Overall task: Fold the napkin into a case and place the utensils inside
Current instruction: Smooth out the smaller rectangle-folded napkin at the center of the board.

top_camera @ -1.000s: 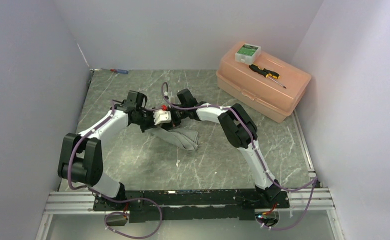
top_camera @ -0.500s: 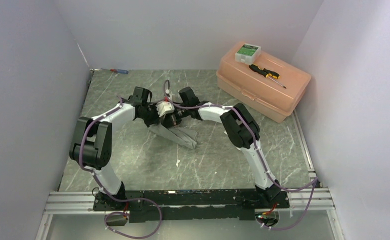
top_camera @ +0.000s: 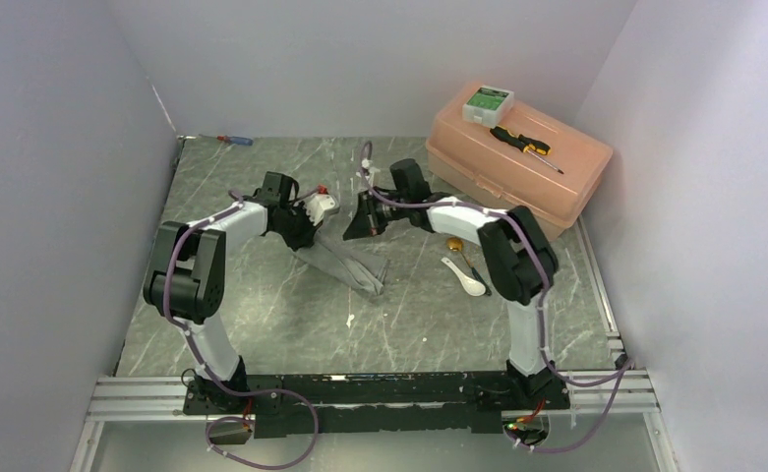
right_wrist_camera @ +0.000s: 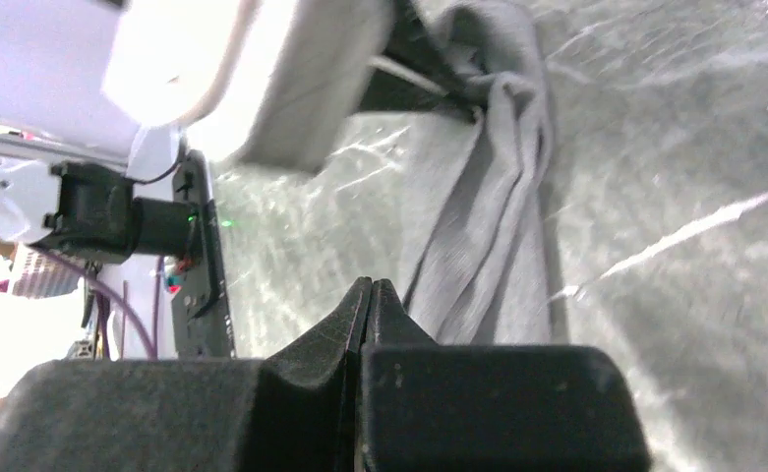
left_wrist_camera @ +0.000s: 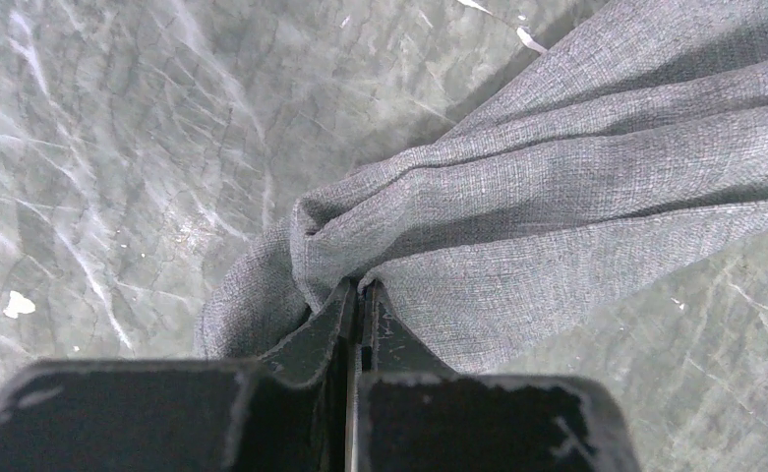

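Observation:
The grey napkin [top_camera: 352,265] lies bunched in a long strip on the marble table [top_camera: 262,295], running from my left gripper toward the near right. My left gripper [top_camera: 304,242] is shut on a gathered fold at its far-left end; in the left wrist view the cloth [left_wrist_camera: 517,187] fans out from the fingertips [left_wrist_camera: 360,287]. My right gripper [top_camera: 354,230] is shut with nothing between its fingers, just above the napkin [right_wrist_camera: 488,226] and apart from it. The gold-bronze spoon [top_camera: 455,244] and the white spoon [top_camera: 467,276] lie right of the napkin, beside the right arm.
A peach plastic box [top_camera: 557,187] stands at the back right with a green-and-white packet [top_camera: 488,101] and a black-and-yellow screwdriver [top_camera: 525,146] on its lid. A red-and-blue screwdriver [top_camera: 234,141] lies at the back left. Walls close in both sides.
My right arm has swung right, away from the left gripper, uncovering the two spoons. The left gripper stays shut on the napkin, whose far end has shifted slightly left.

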### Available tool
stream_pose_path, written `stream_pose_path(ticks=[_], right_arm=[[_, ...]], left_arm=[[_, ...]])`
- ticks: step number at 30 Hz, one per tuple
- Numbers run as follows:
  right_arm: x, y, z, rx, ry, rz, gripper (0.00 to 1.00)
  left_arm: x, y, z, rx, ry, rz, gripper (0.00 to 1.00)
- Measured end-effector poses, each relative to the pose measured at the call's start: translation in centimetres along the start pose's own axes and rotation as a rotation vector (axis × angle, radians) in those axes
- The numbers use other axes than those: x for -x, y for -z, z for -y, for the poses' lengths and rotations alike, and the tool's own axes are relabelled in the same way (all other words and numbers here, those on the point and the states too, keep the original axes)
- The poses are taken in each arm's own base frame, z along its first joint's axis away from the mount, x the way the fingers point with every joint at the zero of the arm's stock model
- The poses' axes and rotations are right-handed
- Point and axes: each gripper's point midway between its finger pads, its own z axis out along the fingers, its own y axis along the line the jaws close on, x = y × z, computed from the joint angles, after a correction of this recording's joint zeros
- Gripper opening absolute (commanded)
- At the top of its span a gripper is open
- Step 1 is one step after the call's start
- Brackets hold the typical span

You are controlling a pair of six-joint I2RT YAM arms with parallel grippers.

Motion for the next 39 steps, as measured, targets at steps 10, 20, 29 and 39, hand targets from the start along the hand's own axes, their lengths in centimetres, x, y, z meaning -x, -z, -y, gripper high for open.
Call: stream_pose_path(ticks=[10, 20, 29, 39], right_arm=[[-5.4, -1.0, -6.0, 0.101, 0.094, -0.045, 0.00], [-8.3, -0.9, -0.3, -0.014, 0.004, -0.091, 0.00], [-3.0, -3.1, -1.1, -0.004, 0.037, 0.014, 0.00], [-1.3, -6.7, -0.6, 0.030, 0.008, 0.063, 0.00]], left_arm=[[0.0, -0.5, -0.1, -0.002, 0.077, -0.006, 0.03], [0.1, -0.7, -0.1, 0.007, 0.179, -0.010, 0.15], [1.0, -0.5, 0.0, 0.009, 0.332, -0.003, 0.27], [0.6, -0.1, -0.4, 0.029, 0.458, -0.010, 0.29]])
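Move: The left fingers pinch the bunched napkin at its left end; the napkin's middle lies about 9 cm to their right, 2 cm back and roughly 2 cm lower. The right hand, empty and shut, hangs about 8 cm above that middle, which is about 2 cm back from it and level sideways. The white spoon lies some 25 cm to the right of the right hand and 6 cm back, the gold spoon about 26 cm right and 3 cm back, both about 9 cm lower. Back in a quick loop, the shut right hand swings about 9 cm towards its base, rising briefly and then dipping over the napkin's near side. It comes forward again and goes left, rising and then sinking, to finish some 6 cm left of its start, just above the cloth beside the left fingers. The left hand keeps its place at the napkin's end, turns about 20 degrees counter-clockwise and opens its fingers a little, loosening the pinch. ##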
